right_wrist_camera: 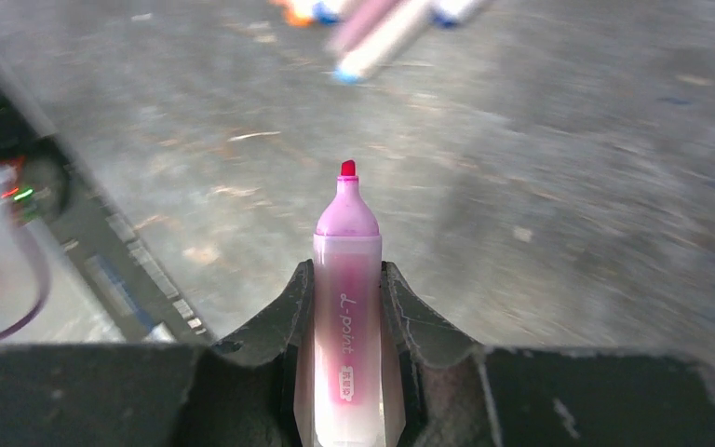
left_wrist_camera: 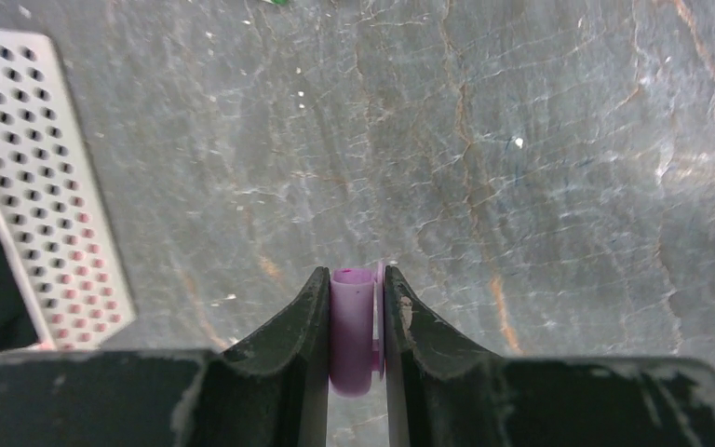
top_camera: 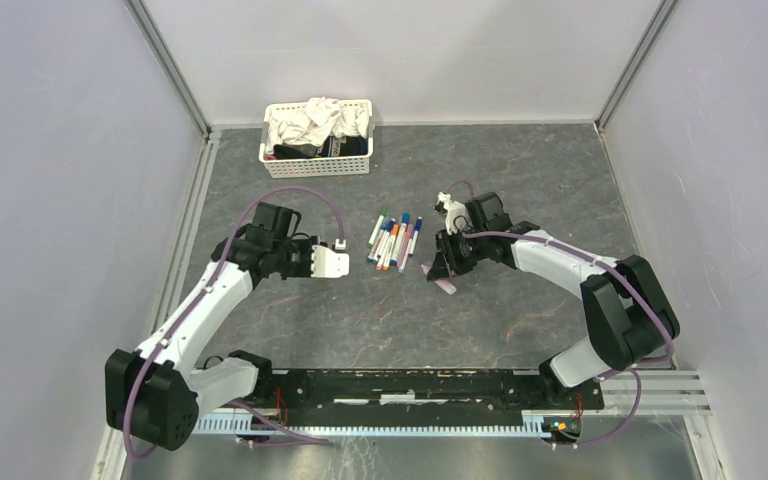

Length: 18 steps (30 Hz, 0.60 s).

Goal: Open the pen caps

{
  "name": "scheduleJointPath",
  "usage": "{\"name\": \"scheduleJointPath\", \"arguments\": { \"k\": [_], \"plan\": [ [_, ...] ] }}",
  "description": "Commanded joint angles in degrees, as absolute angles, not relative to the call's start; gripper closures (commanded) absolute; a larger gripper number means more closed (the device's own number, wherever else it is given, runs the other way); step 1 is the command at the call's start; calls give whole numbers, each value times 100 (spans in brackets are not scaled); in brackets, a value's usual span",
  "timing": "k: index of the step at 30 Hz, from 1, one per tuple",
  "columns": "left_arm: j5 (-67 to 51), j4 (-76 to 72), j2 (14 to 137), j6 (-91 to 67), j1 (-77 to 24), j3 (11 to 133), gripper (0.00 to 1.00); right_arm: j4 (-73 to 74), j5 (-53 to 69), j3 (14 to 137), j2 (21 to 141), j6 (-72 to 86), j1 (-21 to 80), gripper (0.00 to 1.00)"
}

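Note:
In the left wrist view a purple pen cap sits clamped between the black fingers of my left gripper, well above the grey table. My right gripper is shut on the wider lilac-pink pen, whose bare red tip points away from the wrist with no cap on it. From above, the left gripper is left of the pile of pens, and the right gripper is right of it, with the pink pen sticking out below it. Several white pens with coloured caps lie in that pile.
A white basket of cloths stands at the back, behind the pens. The basket's perforated side shows at the left of the left wrist view. Blurred pen ends lie ahead of the right gripper. Grey walls enclose the table on three sides.

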<state>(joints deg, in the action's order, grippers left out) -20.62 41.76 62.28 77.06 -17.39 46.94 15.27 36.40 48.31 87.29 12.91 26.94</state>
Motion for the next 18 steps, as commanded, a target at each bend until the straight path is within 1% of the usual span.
{"name": "scheduleJointPath", "arguments": {
  "k": [1,4,7,9,12,18],
  "plan": [
    [-2059,3911,6768,6538,-1767,4903,98,2012,1116,5227,8740,1207,2677,100],
    [-2001,3681,7212,5910,-1773,4972,97,2086,-245,5153,8749,1324,2671,100],
    [-1924,3274,7419,5715,-1791,4803,96,1811,-864,4924,8645,1462,2674,98],
    [-1825,2923,7623,5577,-1801,4687,93,1639,-1304,4746,8555,1525,2659,96],
    [-1667,2603,7965,5431,-1810,4635,88,1487,-1607,4500,8491,1558,2627,92],
    [-1055,1885,8475,5681,-1811,4352,83,1653,-1864,4315,8475,1623,2571,82]
  ]
}}
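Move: Below the right hand, which already holds the uncapped pink highlighter, the bare table it goes for lies about 6 cm ahead, 14 cm to the right and 8 cm down; the row of pens is some 11 cm ahead and 12 cm left, its nearest blue-capped pen 12 cm ahead and 6 cm left. The left hand, with the pink cap, has bare table 3 cm ahead and 12 cm down, the row of pens 10 cm ahead and 22 cm right. Swinging away from the row of pens, the right hand carries the highlighter about 14 cm right, first forward too and sinking towards bare table, while its fingers tip from left-slanting to nearly straight down, turning clockwise. The left hand lowers the cap some 8 cm, easing slightly forward and turning counter-clockwise. Both keep their grip. ##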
